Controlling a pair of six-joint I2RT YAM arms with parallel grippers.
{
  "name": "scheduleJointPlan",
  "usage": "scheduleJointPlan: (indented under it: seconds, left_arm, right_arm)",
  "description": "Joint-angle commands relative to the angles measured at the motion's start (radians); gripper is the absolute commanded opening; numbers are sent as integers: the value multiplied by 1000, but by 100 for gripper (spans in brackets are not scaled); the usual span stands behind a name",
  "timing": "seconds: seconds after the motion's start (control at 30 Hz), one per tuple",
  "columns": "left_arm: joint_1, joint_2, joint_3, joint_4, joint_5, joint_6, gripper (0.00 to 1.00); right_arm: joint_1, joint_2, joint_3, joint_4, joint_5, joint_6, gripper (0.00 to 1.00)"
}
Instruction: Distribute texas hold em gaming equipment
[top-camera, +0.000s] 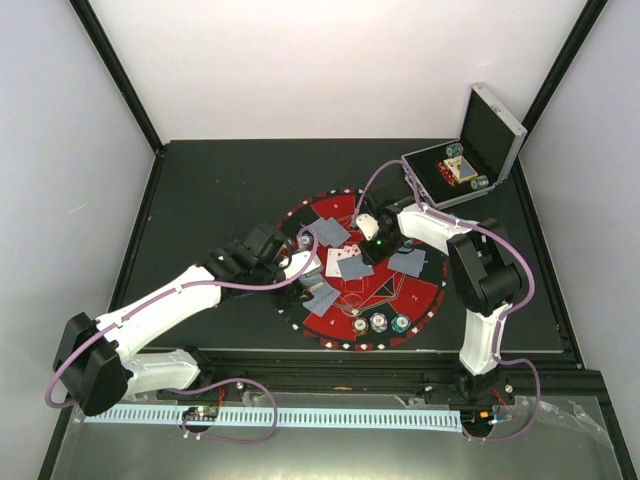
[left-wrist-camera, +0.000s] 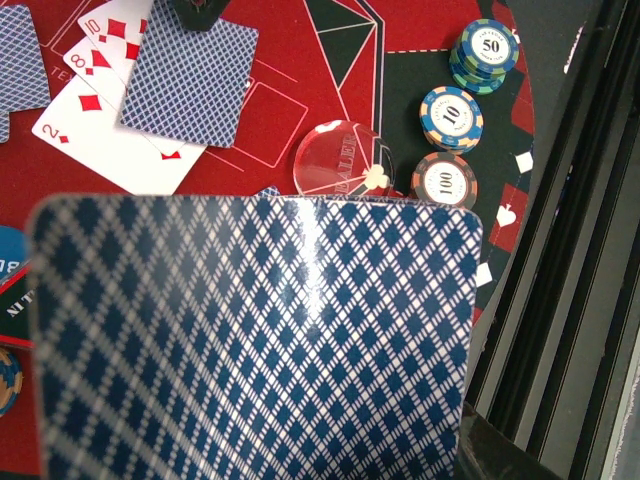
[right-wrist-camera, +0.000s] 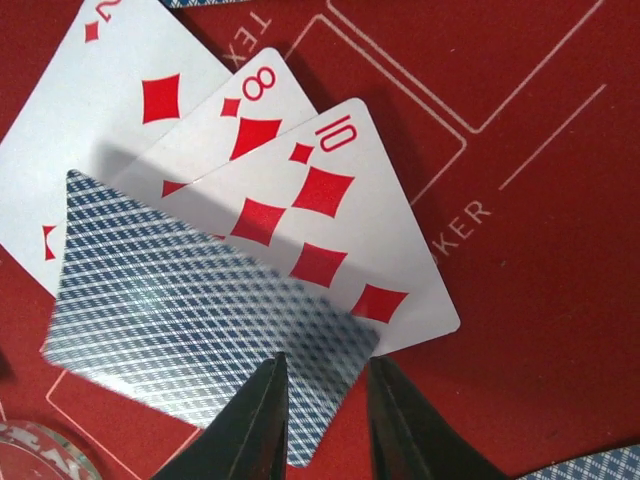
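Observation:
A deck of blue-patterned playing cards (left-wrist-camera: 250, 340) fills the lower left wrist view, close to the camera and above the red mat. My left gripper (top-camera: 290, 265) is shut on it, its fingers hidden behind the deck. My right gripper (right-wrist-camera: 325, 400) is open over the mat's middle, and a face-down card (right-wrist-camera: 200, 310) lies blurred just beyond its fingertips, touched by neither. That card partly covers the face-up two, eight and ten of diamonds (right-wrist-camera: 330, 210). Three chip stacks (left-wrist-camera: 451, 115) stand near the mat's front edge beside a clear dealer disc (left-wrist-camera: 335, 160).
The round red-and-black mat (top-camera: 400, 295) carries several face-down cards (top-camera: 408, 262). The silver case (top-camera: 470, 160) stands open at the back right with chips inside. More chips (left-wrist-camera: 8, 262) show at the left edge of the left wrist view. The table's front rail (left-wrist-camera: 560, 280) runs close by.

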Motion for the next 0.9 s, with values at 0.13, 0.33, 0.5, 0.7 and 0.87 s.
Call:
scheduleJointPlan:
  seconds: [0.13, 0.33, 0.5, 0.7, 0.87]
  left_arm:
    - [4, -10, 17, 14, 15, 14, 37]
    - [4, -12, 17, 14, 20, 16, 37]
    - [4, -11, 17, 14, 34, 16, 37]
    - [-1, -1, 23, 11, 81, 26, 37]
    - [-8, 8, 35, -1, 125, 35, 37]
  right_arm:
    - [-1, -31, 16, -36, 36, 2, 37]
    - [-1, -118, 5, -55, 53, 29, 50]
    - [0, -300, -71, -8, -9, 91, 58]
    - [2, -617, -356, 333, -311, 321, 60]
    - [69, -733, -570, 678, -473, 544, 64]
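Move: The face-down card being dealt is at the right fingertips, its middle about 4 cm to their left, 1 cm back and a bit below. Under it the face-up diamonds centre roughly 6 cm left and 1 cm ahead; the clear dealer disk sits about 9 cm back and 5 cm left, and a face-down pair some 10 cm to the right, level with the hand. The deck in the left hand is some 16 cm left, 5 cm back and 10 cm above. From the left hand the dealt card lies about 12 cm right, 4 cm ahead and 11 cm below. The right hand lets go of the face-down card on the face-up diamonds, its fingers spreading well apart almost in place close above the mat. It then rises about 14 cm, quickly, and draws back some 7 cm towards the deck, the wrist rolling about 35 degrees so the fingers swing out to the left. The left hand keeps its hold on the deck. ##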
